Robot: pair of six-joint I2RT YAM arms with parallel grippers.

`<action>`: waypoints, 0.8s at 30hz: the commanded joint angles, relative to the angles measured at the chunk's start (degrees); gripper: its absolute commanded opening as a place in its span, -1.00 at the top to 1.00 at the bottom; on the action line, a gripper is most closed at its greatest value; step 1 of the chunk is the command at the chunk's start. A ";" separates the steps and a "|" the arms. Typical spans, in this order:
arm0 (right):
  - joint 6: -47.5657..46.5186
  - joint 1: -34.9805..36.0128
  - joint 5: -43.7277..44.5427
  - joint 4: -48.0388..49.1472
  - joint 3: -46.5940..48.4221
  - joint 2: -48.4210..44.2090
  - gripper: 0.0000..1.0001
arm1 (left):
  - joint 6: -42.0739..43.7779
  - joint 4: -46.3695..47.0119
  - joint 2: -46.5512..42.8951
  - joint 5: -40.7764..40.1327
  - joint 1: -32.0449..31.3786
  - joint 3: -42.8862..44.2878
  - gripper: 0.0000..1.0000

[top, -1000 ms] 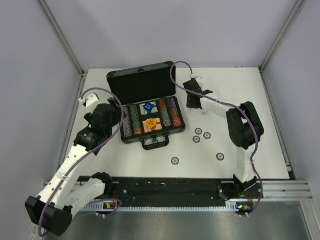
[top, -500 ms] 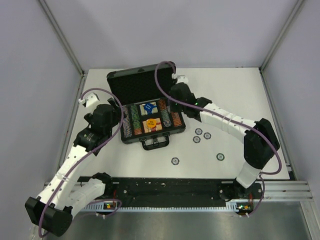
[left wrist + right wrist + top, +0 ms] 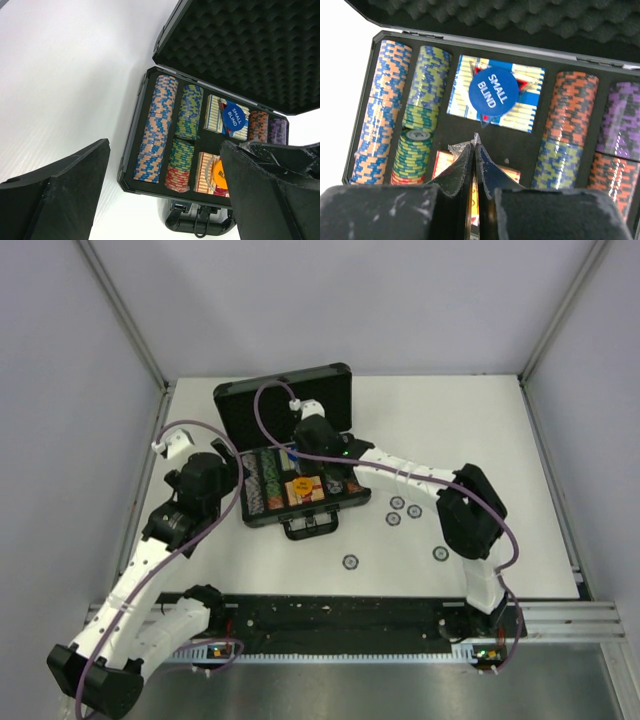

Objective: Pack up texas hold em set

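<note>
The black briefcase (image 3: 262, 515) of the texas hold em set lies open, its foam lid (image 3: 285, 405) standing up at the back and its handle (image 3: 310, 527) toward me. It holds multicoloured chip rows (image 3: 380, 110), a blue deck under a blue "SMALL BLIND" disc (image 3: 493, 91) and a red deck under an orange disc (image 3: 221, 175). My right gripper (image 3: 476, 137) is shut with nothing held. It hangs over the middle of the case, between the two decks. My left gripper (image 3: 165, 200) is open, just off the case's left front corner.
Several small dark chips lie loose on the white table right of the case: three together (image 3: 397, 503), one near the front (image 3: 350, 562) and one further right (image 3: 440, 553). Grey walls and metal posts ring the table.
My right arm has swung left from beside the case's right end to over its inside, still shut. The left arm has hardly moved.
</note>
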 commanded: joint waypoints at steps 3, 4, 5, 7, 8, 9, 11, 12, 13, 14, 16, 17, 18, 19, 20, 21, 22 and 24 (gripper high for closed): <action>-2.83 2.02 0.12 2.64 7.22 4.92 0.95 | -0.54 0.68 -1.47 -0.81 0.25 -0.54 -0.94; -2.92 2.02 -0.05 2.81 7.93 5.63 0.95 | -0.46 0.68 -1.65 -0.81 0.33 -0.54 -0.94; -2.92 2.02 -0.14 2.81 8.72 6.50 0.94 | -0.46 0.68 -1.73 -0.81 0.34 -0.63 -0.94; -3.44 2.19 -0.14 2.55 10.56 8.09 0.93 | -0.37 0.59 -1.82 -0.81 0.25 -0.71 -0.94; -3.62 2.37 0.21 2.29 11.27 8.79 0.93 | -0.37 0.51 -1.82 -0.90 0.25 -0.72 -0.94; -3.62 2.46 0.39 1.85 11.97 9.32 0.92 | -0.37 0.42 -2.00 -0.81 0.25 -0.63 -0.94; -3.54 2.46 0.65 0.97 12.68 10.20 0.91 | -0.46 0.24 -2.00 -0.81 0.33 -0.72 -0.94; -3.45 2.46 0.82 0.79 12.59 10.38 0.90 | -0.63 0.33 -2.17 -0.90 0.25 -0.80 -0.94; -3.45 2.54 1.00 0.79 12.50 10.55 0.88 | -0.55 0.24 -2.17 -0.90 0.33 -0.98 -0.94; -3.45 2.54 1.52 0.62 12.42 10.73 0.85 | -0.72 0.33 -2.35 -0.90 0.34 -1.07 -0.94; -3.62 2.46 2.14 0.00 12.59 11.17 0.78 | -0.63 0.50 -2.35 -0.90 0.42 -1.33 -0.94; -3.62 2.54 2.49 -0.17 12.68 11.26 0.67 | -0.72 0.50 -2.44 -0.81 0.34 -1.42 -0.94; -3.80 2.54 2.84 -0.26 12.77 11.26 0.57 | -0.63 0.59 -2.35 -0.72 0.34 -1.33 -0.94; -4.06 2.46 2.93 -0.44 13.03 11.26 0.48 | -0.63 0.59 -2.26 -0.72 0.42 -1.24 -0.94; -4.06 2.46 2.85 -0.70 13.47 11.17 0.44 | -0.55 0.59 -2.26 -0.72 0.34 -1.24 -0.94; -3.98 2.46 2.85 -0.96 13.64 11.08 0.39 | -0.46 0.59 -2.26 -0.81 0.42 -1.07 -0.94; -3.97 2.46 2.76 -1.05 13.73 10.65 0.36 | -0.46 0.51 -2.26 -0.81 0.42 -1.15 -0.94; -3.98 2.54 3.37 -1.23 13.73 9.68 0.32 | -0.46 0.59 -2.18 -0.81 0.34 -1.16 -0.94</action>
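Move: The right hand already holds a small clear bag; its place, the empty gap between the two card decks, lies about 4 cm left, 1 cm ahead and 4 cm below. From this hand the small blind button is some 6 cm ahead and 2 cm left, the big blind button 3 cm back and level sideways, the green chip column 9 cm left and 1 cm ahead. From the left hand the gap lies roughly 9 cm ahead, 8 cm right and 13 cm below. Right hand carries the clear bag about 4 cm left and 3 cm down between the decks, then opens partway. ##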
